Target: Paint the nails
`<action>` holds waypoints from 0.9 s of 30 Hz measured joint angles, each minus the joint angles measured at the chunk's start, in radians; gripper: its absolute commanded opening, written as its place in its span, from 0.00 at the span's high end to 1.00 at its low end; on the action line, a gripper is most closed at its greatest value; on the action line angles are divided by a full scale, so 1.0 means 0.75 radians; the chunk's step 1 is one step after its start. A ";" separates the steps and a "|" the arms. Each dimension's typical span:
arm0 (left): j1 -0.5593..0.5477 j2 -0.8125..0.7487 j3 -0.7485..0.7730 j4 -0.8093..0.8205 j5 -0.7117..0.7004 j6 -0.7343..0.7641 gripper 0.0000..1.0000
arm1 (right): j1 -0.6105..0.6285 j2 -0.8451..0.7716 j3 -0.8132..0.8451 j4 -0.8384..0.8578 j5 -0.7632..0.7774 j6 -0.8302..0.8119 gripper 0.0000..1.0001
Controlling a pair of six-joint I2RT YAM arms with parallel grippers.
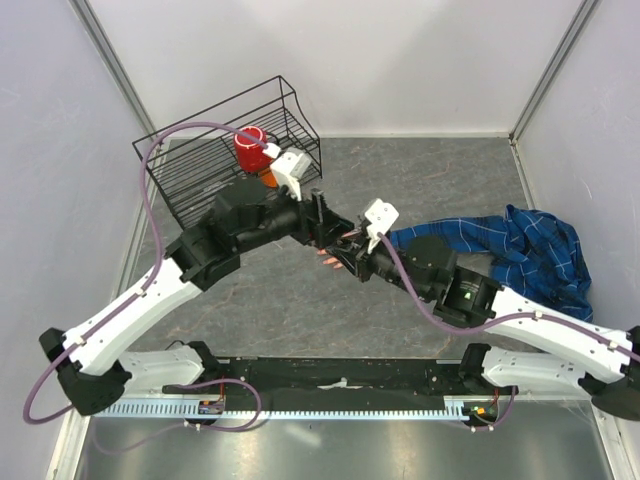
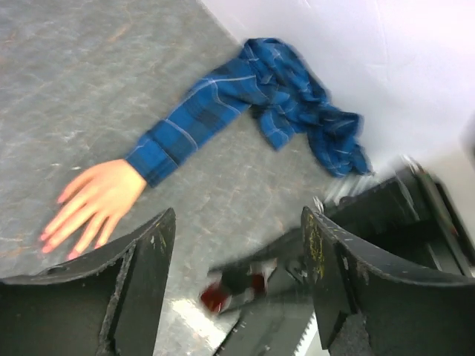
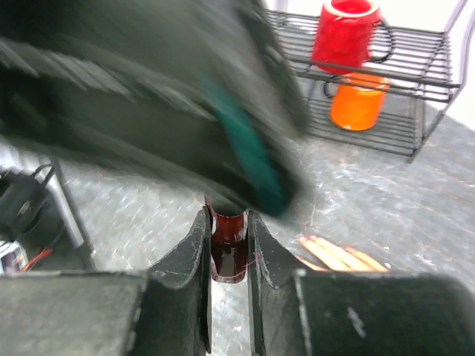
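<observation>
The peach fake hand (image 2: 96,199) lies palm down on the grey table, its blue plaid cuff (image 2: 159,152) behind it. The nails (image 2: 46,243) at its fingertips look pinkish red. My left gripper (image 2: 237,215) is open and hovers just above the small dark red polish bottle (image 2: 230,289), which shows blurred between its fingers. My right gripper (image 3: 228,219) is shut on that polish bottle (image 3: 228,248), held upright high above the fake hand. In the top view both grippers meet over the fake hand (image 1: 330,258), left gripper (image 1: 328,225) above right gripper (image 1: 350,255).
A black wire basket (image 1: 190,180) stands at the back left with a red mug (image 1: 250,148) and an orange cup (image 3: 360,104) in it. The plaid shirt (image 1: 545,255) lies bunched at the right, near the wall.
</observation>
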 measured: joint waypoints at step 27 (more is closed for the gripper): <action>0.279 -0.150 -0.339 0.803 1.039 -0.364 0.98 | -0.333 -0.134 -0.117 0.336 -0.962 0.461 1.00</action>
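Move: The nail polish bottle is already in my right fingers, its black cap roughly 4 cm straight above that hand's grip. From my opened left hand the cap sits only about 2 cm back and 1 cm to the left, nearly level, with the bottle 4 cm below the cap. The practice hand lies on the table about 6 cm ahead of my left hand and 1 cm to its right, some 33 cm down. I part my hands sideways by a few centimetres, my left one wide open, then bring them together again while both swing back and up: left about 7.5 cm back and 5 up, turning clockwise some 30 degrees, right nearly as far, turning counter-clockwise. My right fingers keep the bottle; my left ones close late, pinching the black cap from above. ##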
